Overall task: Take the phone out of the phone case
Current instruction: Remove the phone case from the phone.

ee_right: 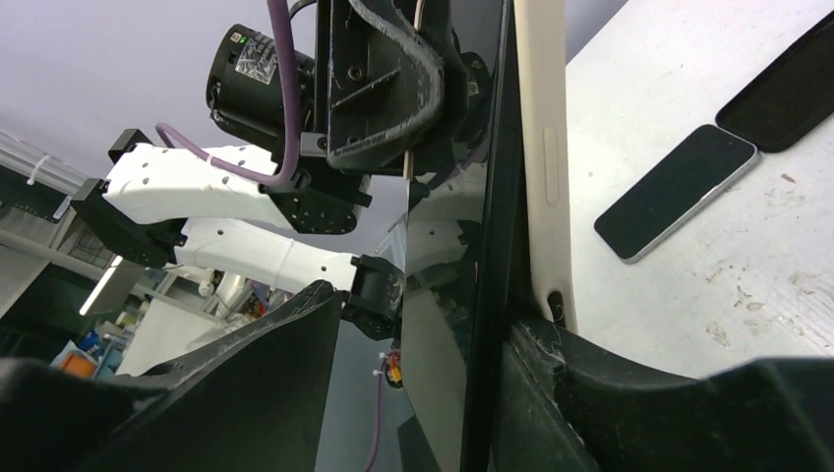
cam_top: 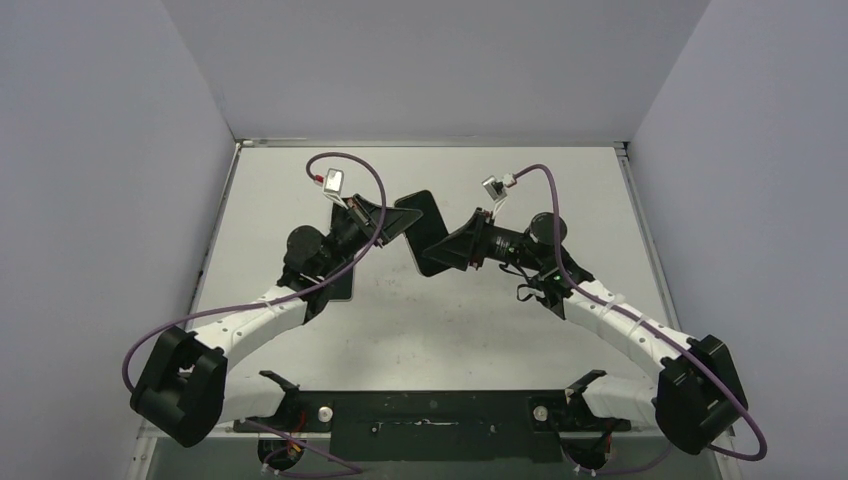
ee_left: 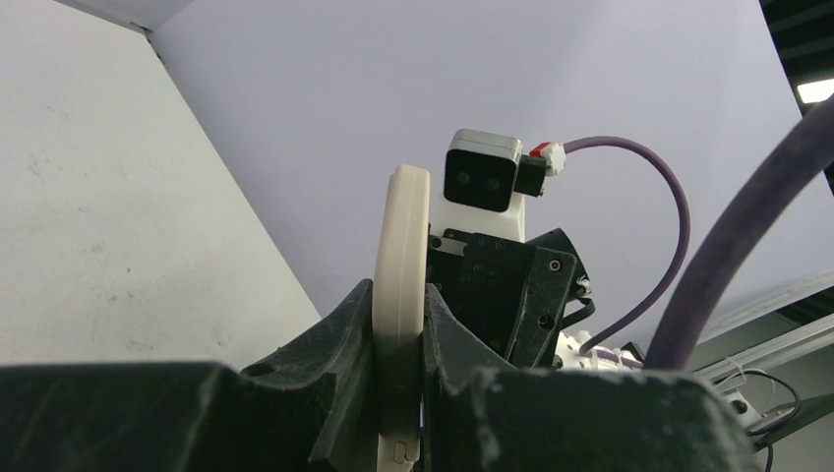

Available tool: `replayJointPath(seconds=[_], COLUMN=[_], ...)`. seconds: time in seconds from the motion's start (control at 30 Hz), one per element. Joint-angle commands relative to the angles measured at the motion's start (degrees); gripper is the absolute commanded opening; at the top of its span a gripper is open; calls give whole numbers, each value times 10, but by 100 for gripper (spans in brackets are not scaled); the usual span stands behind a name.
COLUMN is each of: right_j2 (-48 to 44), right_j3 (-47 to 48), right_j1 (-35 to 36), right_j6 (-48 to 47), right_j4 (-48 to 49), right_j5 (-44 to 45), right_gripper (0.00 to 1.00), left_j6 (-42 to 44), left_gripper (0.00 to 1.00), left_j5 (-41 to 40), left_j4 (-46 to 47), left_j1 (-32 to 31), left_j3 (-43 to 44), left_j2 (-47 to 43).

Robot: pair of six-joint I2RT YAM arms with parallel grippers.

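Observation:
The phone [cam_top: 422,232], a black slab in a cream phone case [ee_left: 400,226], is held flat, screen up, above the middle of the table between both arms. My left gripper [ee_left: 400,295] is shut on the case's edge, both fingers pressed to it. My right gripper [ee_right: 433,310] straddles the other end. One of its fingers [ee_right: 590,364] rests against the cream case back [ee_right: 541,167]. The other finger [ee_right: 285,344] stands apart from the glossy black screen [ee_right: 447,324], with a clear gap. In the top view the left gripper [cam_top: 385,225] and the right gripper [cam_top: 450,250] face each other across the phone.
A second phone [ee_right: 679,192] lies flat, screen up, on the white table [ee_right: 747,285], beside a black case [ee_right: 782,84]. In the top view a dark flat thing [cam_top: 340,285] shows under the left arm. Grey walls close in the table on three sides.

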Motion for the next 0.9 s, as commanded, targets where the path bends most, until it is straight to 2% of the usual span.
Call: replayJointPath(seconds=[0.0,0.13,0.27,0.3,0.37,0.47,0.53,0.77,0.87], right_j2=[28,42,42,41,38,35,32,24,21], right_j3=[27,35,32,31,30,31,33,32,31], right_j1=[9,8,7,7,5,4,2,-4,-6], right_j6=[11,15,16,17,20,23,24,40,49], right_j4=[87,105,108,107,107,107,107,110,120], right_j5=[7,9,10,11,13,13,14,15,16], right_gripper=[51,40,25,20,11,2,0,0,0], left_j6=[-3,22,76,87,103,112,113,121,134], left_gripper=[0,0,0,3,15,31,41,64,69], left_j5=[25,31,25,24,21,21,21,21,21], left_j4=[97,90,26,14,-2,-9,-9,-12,-32], left_j1=[-51,-59,-54,-53,-49,-38,-28,1,10], left_j3=[25,29,32,33,30,25,20,3,-4], left_j2=[10,2,-26,-32,-42,-52,-57,-90,-105])
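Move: The cased phone is held up screen-up between the grippers: its middle lies about 2 cm back and 3 cm to the right of the left hand and 2 cm below it. From the right hand it is roughly 3 cm ahead and 1 cm to the left, level. On the table, some 32 cm below the left hand, the bare phone lies about 7 cm ahead and 18 cm left; the black case lies about 21 cm ahead and 18 cm left. Ease the right gripper about 1 cm left, its lower finger in the gap between the phone and the cream case, and shut it from half open so the two fingers pinch the phone's body alone. Keep the left pinch until then, then open the left fingers wide and let go, backing off some 2 cm and rising about 2.5 cm while tipping the fingertips up some 10 degrees. ##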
